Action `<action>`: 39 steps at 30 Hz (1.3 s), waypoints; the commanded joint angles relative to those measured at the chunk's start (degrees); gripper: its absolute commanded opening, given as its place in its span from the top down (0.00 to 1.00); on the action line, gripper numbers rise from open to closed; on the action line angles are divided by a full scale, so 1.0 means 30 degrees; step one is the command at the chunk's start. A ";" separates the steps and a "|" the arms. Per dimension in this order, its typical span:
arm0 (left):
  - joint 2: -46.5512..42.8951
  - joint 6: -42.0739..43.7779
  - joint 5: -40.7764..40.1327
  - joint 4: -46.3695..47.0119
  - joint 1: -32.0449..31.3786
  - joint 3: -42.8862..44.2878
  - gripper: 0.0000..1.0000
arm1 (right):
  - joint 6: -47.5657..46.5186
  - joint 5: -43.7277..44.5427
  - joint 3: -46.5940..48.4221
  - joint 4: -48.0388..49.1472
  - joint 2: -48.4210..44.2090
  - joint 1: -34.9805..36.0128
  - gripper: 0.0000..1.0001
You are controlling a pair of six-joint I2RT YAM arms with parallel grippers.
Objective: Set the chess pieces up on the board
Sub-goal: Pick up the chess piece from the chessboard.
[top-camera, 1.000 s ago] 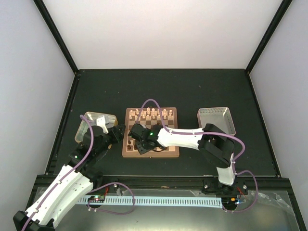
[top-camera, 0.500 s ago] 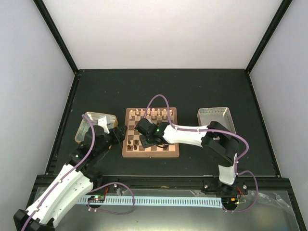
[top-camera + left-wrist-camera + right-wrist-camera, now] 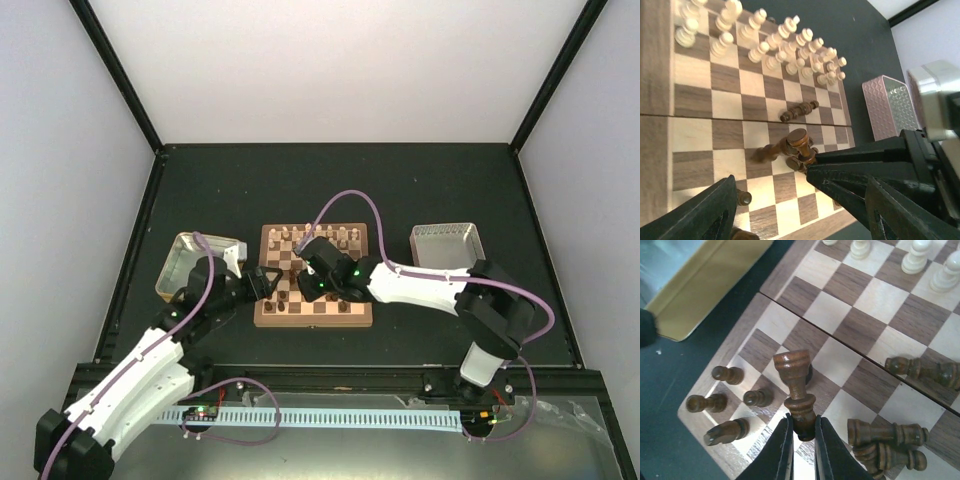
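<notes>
The board [image 3: 268, 318] lies mid-table. Pale chess pieces [image 3: 318, 236] stand in its far rows, also in the left wrist view [image 3: 775, 45]. My right gripper [image 3: 803, 422] is shut on the head of a dark king or queen and holds it tilted above the board's near-left squares; it is over the board's left half [image 3: 308, 272]. Dark pawns [image 3: 757, 397] stand by the near-left corner. Other dark pieces lie toppled [image 3: 890, 432]. My left gripper [image 3: 268, 280] is open and empty at the board's left edge [image 3: 800, 200]. It sees the held king or queen.
A gold-rimmed tray [image 3: 185, 262] stands left of the board, partly under my left arm, and shows in the right wrist view [image 3: 705, 285]. A pink box [image 3: 450, 245] stands right of the board. The right arm's cable arches over the board's far side.
My right gripper has moved away from the near edge, back and right over the board, with the king or queen. My left gripper has moved right, up to the board's left edge.
</notes>
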 commanded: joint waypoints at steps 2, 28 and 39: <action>0.1183 -0.0853 0.2697 0.2801 0.0186 -0.0046 0.26 | -0.1204 -0.0960 -0.0953 0.2495 -0.1135 -0.0068 0.93; 0.7906 -0.1791 0.5591 0.6027 0.0463 0.1448 0.58 | -0.2034 -0.1305 -0.2348 0.3634 -0.2141 -0.0093 0.93; 0.8696 -0.1786 0.5745 0.6343 0.0494 0.1558 0.69 | -0.2632 -0.2081 -0.2666 0.4075 -0.2229 -0.0082 0.93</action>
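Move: The dark chess piece that both hands deal with is already pinched in the right fingertips, base end up, its middle about 2 cm above that hand point and 1 cm to the left. From the open left hand it lies some 6 cm to the right, 3 cm ahead and 5 cm below. On the board, about 11 cm below the left hand, two lying dark pieces are 10 cm right and 1 cm back, the piece by the seam 11 cm right and 4 cm ahead. The left hand comes in to the right and down, about 5 cm across and 4 cm lower with a slight forward drift, tipping its fingers down by some 15 degrees and closing to about half its starting gap, so that the fingertips stand on either side of the chess piece held up by the right hand. The right hand keeps its pinch near the piece's head end, rising and easing back about 1.5 cm each while it turns a little. ##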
